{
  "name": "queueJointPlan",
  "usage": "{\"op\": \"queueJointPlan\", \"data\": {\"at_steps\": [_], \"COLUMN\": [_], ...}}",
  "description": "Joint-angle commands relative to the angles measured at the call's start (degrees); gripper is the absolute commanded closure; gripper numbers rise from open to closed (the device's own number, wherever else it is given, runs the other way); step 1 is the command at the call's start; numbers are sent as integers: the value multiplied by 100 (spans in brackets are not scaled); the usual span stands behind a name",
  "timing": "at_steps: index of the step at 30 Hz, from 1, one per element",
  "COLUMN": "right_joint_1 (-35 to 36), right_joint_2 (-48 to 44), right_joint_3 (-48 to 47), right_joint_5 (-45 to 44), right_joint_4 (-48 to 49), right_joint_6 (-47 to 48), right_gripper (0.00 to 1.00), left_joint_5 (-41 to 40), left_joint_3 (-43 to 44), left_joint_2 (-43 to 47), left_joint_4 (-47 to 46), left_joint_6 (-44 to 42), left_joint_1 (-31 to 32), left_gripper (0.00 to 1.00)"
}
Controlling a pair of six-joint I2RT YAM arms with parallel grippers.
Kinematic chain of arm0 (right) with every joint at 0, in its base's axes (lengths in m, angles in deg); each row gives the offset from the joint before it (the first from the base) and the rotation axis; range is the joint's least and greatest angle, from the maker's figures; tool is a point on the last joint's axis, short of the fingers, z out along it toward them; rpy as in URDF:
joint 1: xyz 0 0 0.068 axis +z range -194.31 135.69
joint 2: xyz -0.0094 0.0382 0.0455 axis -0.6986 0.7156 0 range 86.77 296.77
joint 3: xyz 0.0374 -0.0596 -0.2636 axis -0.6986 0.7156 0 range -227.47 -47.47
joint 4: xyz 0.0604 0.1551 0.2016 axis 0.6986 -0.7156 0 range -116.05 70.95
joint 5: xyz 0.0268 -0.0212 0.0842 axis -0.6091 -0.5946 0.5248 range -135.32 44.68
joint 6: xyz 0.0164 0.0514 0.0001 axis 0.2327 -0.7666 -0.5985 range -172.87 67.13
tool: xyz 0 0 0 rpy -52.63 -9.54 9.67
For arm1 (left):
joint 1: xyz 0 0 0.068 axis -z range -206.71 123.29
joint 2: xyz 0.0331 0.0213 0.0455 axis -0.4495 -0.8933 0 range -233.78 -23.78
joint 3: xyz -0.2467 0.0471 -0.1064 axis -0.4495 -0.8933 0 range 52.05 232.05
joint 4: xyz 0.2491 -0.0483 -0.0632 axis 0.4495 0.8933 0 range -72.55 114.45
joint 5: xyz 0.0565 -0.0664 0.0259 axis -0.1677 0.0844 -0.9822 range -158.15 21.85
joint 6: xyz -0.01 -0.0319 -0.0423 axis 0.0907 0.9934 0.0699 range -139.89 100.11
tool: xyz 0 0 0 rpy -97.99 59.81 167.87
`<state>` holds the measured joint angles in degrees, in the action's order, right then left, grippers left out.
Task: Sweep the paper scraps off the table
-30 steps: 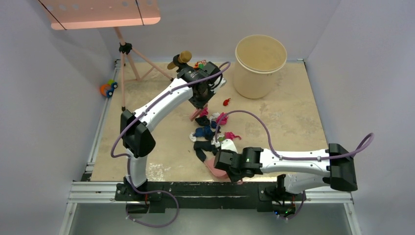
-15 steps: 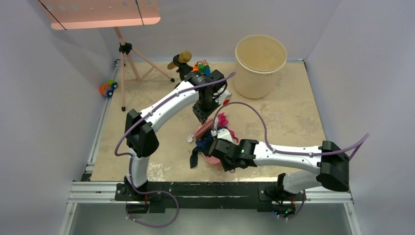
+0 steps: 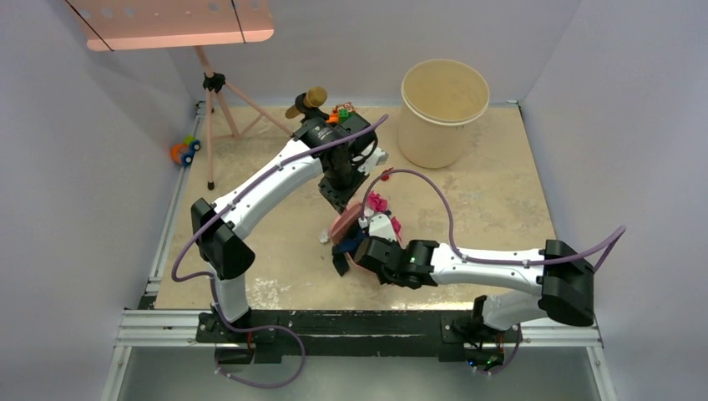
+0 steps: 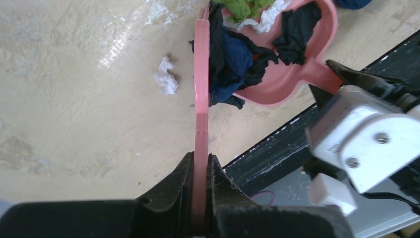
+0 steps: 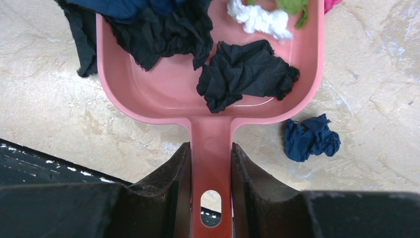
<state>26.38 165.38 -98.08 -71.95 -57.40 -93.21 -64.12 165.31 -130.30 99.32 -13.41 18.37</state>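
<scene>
My left gripper [image 4: 200,168] is shut on the pink brush [image 4: 201,89], seen edge-on, its head against dark navy and blue paper scraps [image 4: 233,57] at the mouth of the pink dustpan [image 4: 297,69]. My right gripper [image 5: 211,163] is shut on the dustpan's handle; the dustpan [image 5: 163,94] holds black [image 5: 245,74], white [image 5: 257,17] and green scraps. A blue scrap [image 5: 311,139] lies on the table beside the pan, and a white one [image 4: 165,82] lies left of the brush. In the top view, pink scraps [image 3: 377,203] and a red one [image 3: 386,175] lie beyond the pan.
A tall beige bucket [image 3: 444,100] stands at the back right of the beige table [image 3: 501,200]. A tripod [image 3: 219,109] stands back left. Bright toy blocks [image 3: 340,110] sit behind the left arm, and another toy [image 3: 184,152] lies off the left edge.
The right gripper pushed the dustpan forward into the scrap pile. The left gripper drew the brush toward the pan, gathering scattered scraps into it.
</scene>
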Motion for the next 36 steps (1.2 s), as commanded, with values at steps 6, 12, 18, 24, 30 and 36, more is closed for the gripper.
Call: {"op": "queueJointPlan", "data": {"at_steps": [6,12,18,24,30,36], "right_joint_1": [285,321,367,373,374,123], "right_joint_2": [-1254,-1775,-2341,-2880,-3035,-2952], "right_joint_3": [932,1081,1253,1099,278,-887], "right_joint_5": [-929,-721,-633,-629,-810,-1214], "right_joint_4": [1083,1020,1041,691,-184,-1158], "right_joint_6": [-1,-66,-139,-228,-295,-149], "right_gripper": [100,100,100,100,100,100], "left_joint_5": [-999,-1355,-1597,-1955,-2025,-2130], "left_joint_3": [186,162,-53,-683,-1532,-2258], "left_joint_2": [299,522,760,1230,1991,2603], "left_joint_4": [449,412,232,-100,-497,-698], "left_joint_6": [644,920,1161,1496,1772,1880], "left_joint_1": [-89,-311,-363,-435,-693,-815], "left_gripper": [100,100,100,100,100,100]}}
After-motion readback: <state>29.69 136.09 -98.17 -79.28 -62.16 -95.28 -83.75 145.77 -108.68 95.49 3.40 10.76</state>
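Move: The pan of the held dustpan, with scraps in it, lies about 10 cm ahead of the right hand, 5 cm left and 5 cm below. From that hand, a blue scrap lies some 5 cm ahead, 8 cm right and 7 cm down. From the left hand, which holds the brush, the pan is about 5 cm back, 6 cm right and 19 cm below; a white scrap is 4 cm back, 4 cm left, equally low. Right hand lifts the loaded dustpan some 12 cm, left side rising; left hand swings the brush 12 cm left. ##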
